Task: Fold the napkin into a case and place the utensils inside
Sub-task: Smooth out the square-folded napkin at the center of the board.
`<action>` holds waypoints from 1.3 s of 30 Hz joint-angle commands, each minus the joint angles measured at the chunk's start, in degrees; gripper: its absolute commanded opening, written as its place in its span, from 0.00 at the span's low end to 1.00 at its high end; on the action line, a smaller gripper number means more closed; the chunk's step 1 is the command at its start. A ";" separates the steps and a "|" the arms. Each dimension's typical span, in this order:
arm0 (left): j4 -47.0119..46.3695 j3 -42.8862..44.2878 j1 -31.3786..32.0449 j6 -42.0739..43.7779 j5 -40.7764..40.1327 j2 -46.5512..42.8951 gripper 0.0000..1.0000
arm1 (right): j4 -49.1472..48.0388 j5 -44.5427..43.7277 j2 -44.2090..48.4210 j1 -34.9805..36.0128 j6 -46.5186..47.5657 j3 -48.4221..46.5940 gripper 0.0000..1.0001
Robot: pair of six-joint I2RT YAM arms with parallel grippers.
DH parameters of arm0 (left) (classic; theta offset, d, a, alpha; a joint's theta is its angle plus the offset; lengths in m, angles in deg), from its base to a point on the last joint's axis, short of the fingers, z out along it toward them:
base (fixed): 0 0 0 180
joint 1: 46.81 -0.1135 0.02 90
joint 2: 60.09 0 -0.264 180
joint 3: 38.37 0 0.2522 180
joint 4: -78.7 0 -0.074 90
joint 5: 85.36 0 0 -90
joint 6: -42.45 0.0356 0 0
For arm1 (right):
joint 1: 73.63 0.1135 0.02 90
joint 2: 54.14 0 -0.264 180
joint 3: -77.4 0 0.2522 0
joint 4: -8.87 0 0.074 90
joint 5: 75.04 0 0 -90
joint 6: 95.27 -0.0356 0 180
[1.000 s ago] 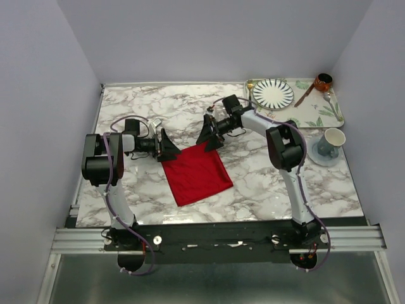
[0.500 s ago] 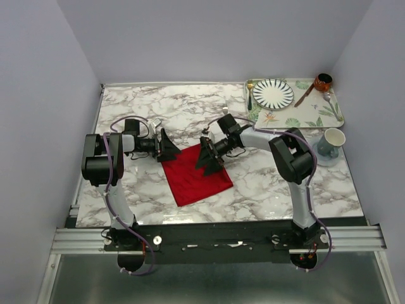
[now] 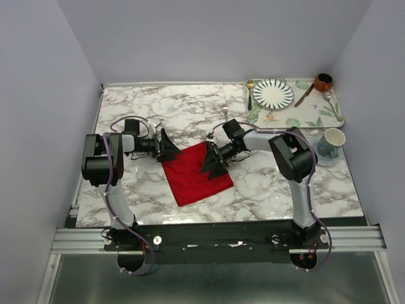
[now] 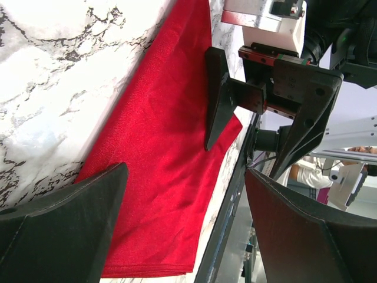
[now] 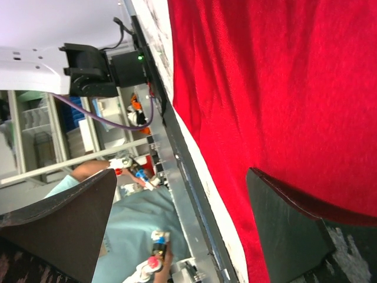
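The red napkin lies flat on the marble table, folded into a tilted square. My left gripper is open at its far left corner, low over the table, with the napkin between and beyond its fingers. My right gripper is open over the napkin's right half, and its finger is close above the red napkin. That right gripper also shows in the left wrist view. A silver fork lies on the table behind the right arm. Neither gripper holds anything.
A floral tray at the back right carries a striped plate, a gold spoon, a brown bowl and a wooden utensil. A cup on a saucer stands right of the arm.
My right gripper has moved from the napkin's far corner toward me, onto the napkin's right half, uncovering the fork behind it. The left arm and napkin have not moved.
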 commanded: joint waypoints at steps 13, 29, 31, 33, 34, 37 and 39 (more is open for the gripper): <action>2.17 -2.39 -0.53 3.15 -11.14 2.27 0.99 | -2.41 -2.20 11.71 1.95 -3.07 15.56 1.00; 10.59 -0.81 -1.06 11.49 -6.31 -6.51 0.99 | -0.75 -4.49 4.32 0.37 -1.67 14.51 1.00; 13.76 -0.29 -1.41 13.25 -6.40 -7.56 0.99 | 2.06 -4.84 4.84 0.37 0.17 13.28 1.00; 17.17 0.07 -1.50 16.32 -6.75 -9.93 0.99 | 7.13 -5.54 5.89 0.37 5.26 11.18 1.00; 18.15 0.33 -1.50 18.17 -7.88 -11.07 0.99 | 9.69 -6.07 6.07 0.46 7.71 9.95 1.00; 21.06 1.56 -1.32 23.71 -13.06 -15.73 0.99 | 24.71 -6.77 5.47 0.46 21.41 3.03 0.99; 21.59 2.52 -0.19 26.69 -20.87 -18.55 0.99 | 33.57 -6.95 5.46 0.37 30.65 0.37 0.97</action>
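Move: The red napkin lies folded and skewed, its middle about 8 cm left of the right hand and 1 cm back, some 4 cm lower. Its near right corner is 6 cm back and 8 cm to that hand's right, and the fork lies 24 cm ahead of it and 5 cm to the right. From the left hand the napkin's middle is roughly 9 cm back and 12 cm right, 4 cm below; the left corner is 4 cm back and 3 cm left. The right hand, wide open with its lower finger on the napkin, hops about 3 cm up while drawing back and a little right, comes down again some 5 cm nearer the base towards the near right corner, eases about 1 cm forward along the cloth, then slips slightly right, still touching. The left hand stays open at the left corner until late, then draws some 2 cm each back, left and up, its fingers tipping about 10 degrees further down. ##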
